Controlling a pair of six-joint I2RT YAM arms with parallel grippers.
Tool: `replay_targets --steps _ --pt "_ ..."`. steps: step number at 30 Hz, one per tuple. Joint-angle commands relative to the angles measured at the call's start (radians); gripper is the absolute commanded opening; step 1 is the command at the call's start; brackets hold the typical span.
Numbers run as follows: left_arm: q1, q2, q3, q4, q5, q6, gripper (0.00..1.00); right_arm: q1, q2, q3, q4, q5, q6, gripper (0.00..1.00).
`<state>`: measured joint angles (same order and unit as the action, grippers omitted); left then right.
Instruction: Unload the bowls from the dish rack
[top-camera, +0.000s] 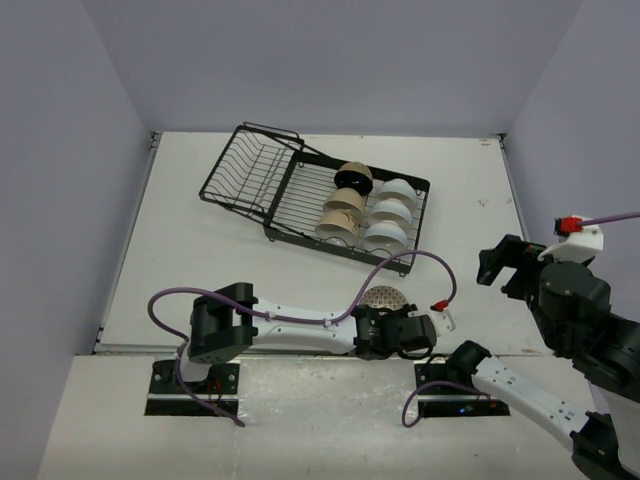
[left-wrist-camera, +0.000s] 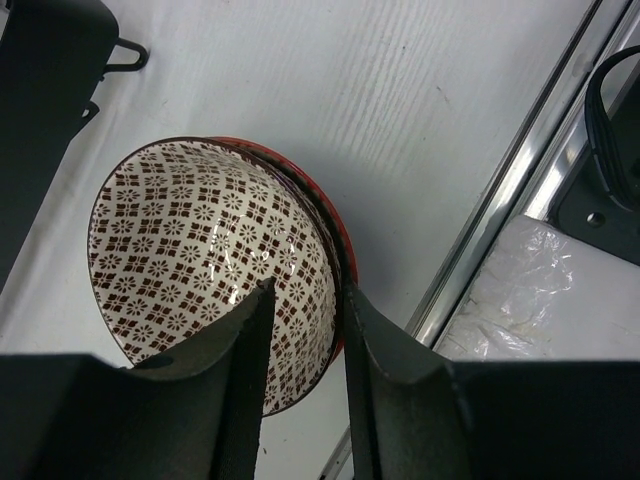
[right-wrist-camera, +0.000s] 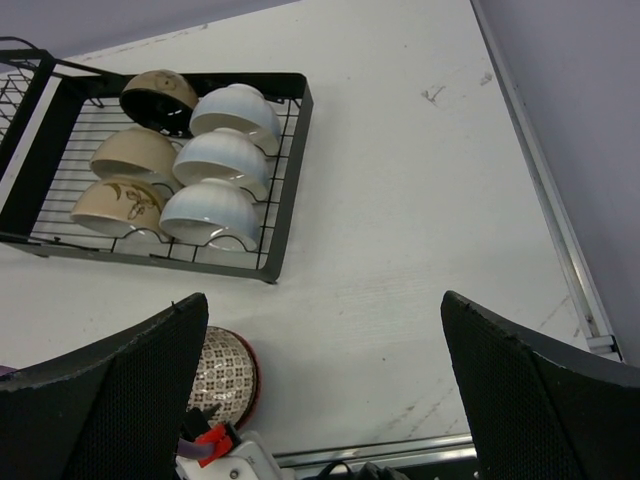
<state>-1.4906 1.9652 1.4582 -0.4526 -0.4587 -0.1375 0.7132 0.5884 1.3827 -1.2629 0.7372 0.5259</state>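
Observation:
A brown-and-white patterned bowl (top-camera: 385, 297) (left-wrist-camera: 200, 240) (right-wrist-camera: 225, 375) with a red outer edge sits on the table near the front edge. My left gripper (top-camera: 386, 315) (left-wrist-camera: 307, 292) straddles its near rim, one finger inside and one outside, jaws open with a gap around the wall. The black dish rack (top-camera: 290, 190) (right-wrist-camera: 290, 170) lies farther back. Several bowls stand in its flat section: white ones (top-camera: 390, 212) (right-wrist-camera: 222, 155), beige ones (top-camera: 340, 222) (right-wrist-camera: 135, 153) and a black-inside one (top-camera: 352, 178) (right-wrist-camera: 160, 98). My right gripper (top-camera: 500, 270) (right-wrist-camera: 322, 300) hovers wide open to the right, holding nothing.
The rack's tilted basket section (top-camera: 245, 165) has nothing in it. A purple cable (top-camera: 420, 258) loops over the table between rack and patterned bowl. A metal strip (left-wrist-camera: 500, 210) marks the table's front edge just beside that bowl. Walls close the table on three sides.

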Motion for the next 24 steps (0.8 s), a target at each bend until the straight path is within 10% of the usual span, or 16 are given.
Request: replay_targets --steps 1,11,16,24 --pt "0.004 -0.045 0.048 -0.018 -0.006 -0.016 0.35 0.002 -0.001 -0.008 0.026 -0.013 -0.013 0.99" --pt "0.003 -0.072 0.068 -0.044 0.020 -0.034 0.59 -0.001 0.004 -0.010 0.039 -0.021 -0.026 0.99" --pt "0.004 -0.132 0.080 -0.055 0.020 -0.047 0.99 0.000 0.025 -0.013 0.045 -0.030 -0.027 0.99" --pt "0.076 -0.306 0.113 -0.106 -0.127 -0.177 1.00 0.000 0.065 -0.005 0.072 -0.036 -0.033 0.99"
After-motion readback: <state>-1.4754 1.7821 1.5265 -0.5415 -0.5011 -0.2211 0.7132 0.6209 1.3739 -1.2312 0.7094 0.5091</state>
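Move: The patterned bowl sits mouth-up in the red bowl, and its near rim stands between the left fingers. The patterned bowl's middle is about 5 cm ahead of this hand, 1 cm left and 3 cm below; the red bowl lies directly under it. The front white bowl in the rack is roughly 20 cm ahead and 1 cm left, the front beige bowl 22 cm ahead and 11 cm left. From the right hand, the patterned bowl is some 16 cm left, 1 cm ahead and 30 cm down. The patterned bowl's rim, still between the left fingers, comes free as they spread from about a third open to fully wide, one finger over the inside and one outside. The left hand hardly shifts at first, then rises faster and faster, about 10 cm nearly straight up off the stacked bowls, tilting roughly 10 to 15 degrees late in the climb. ##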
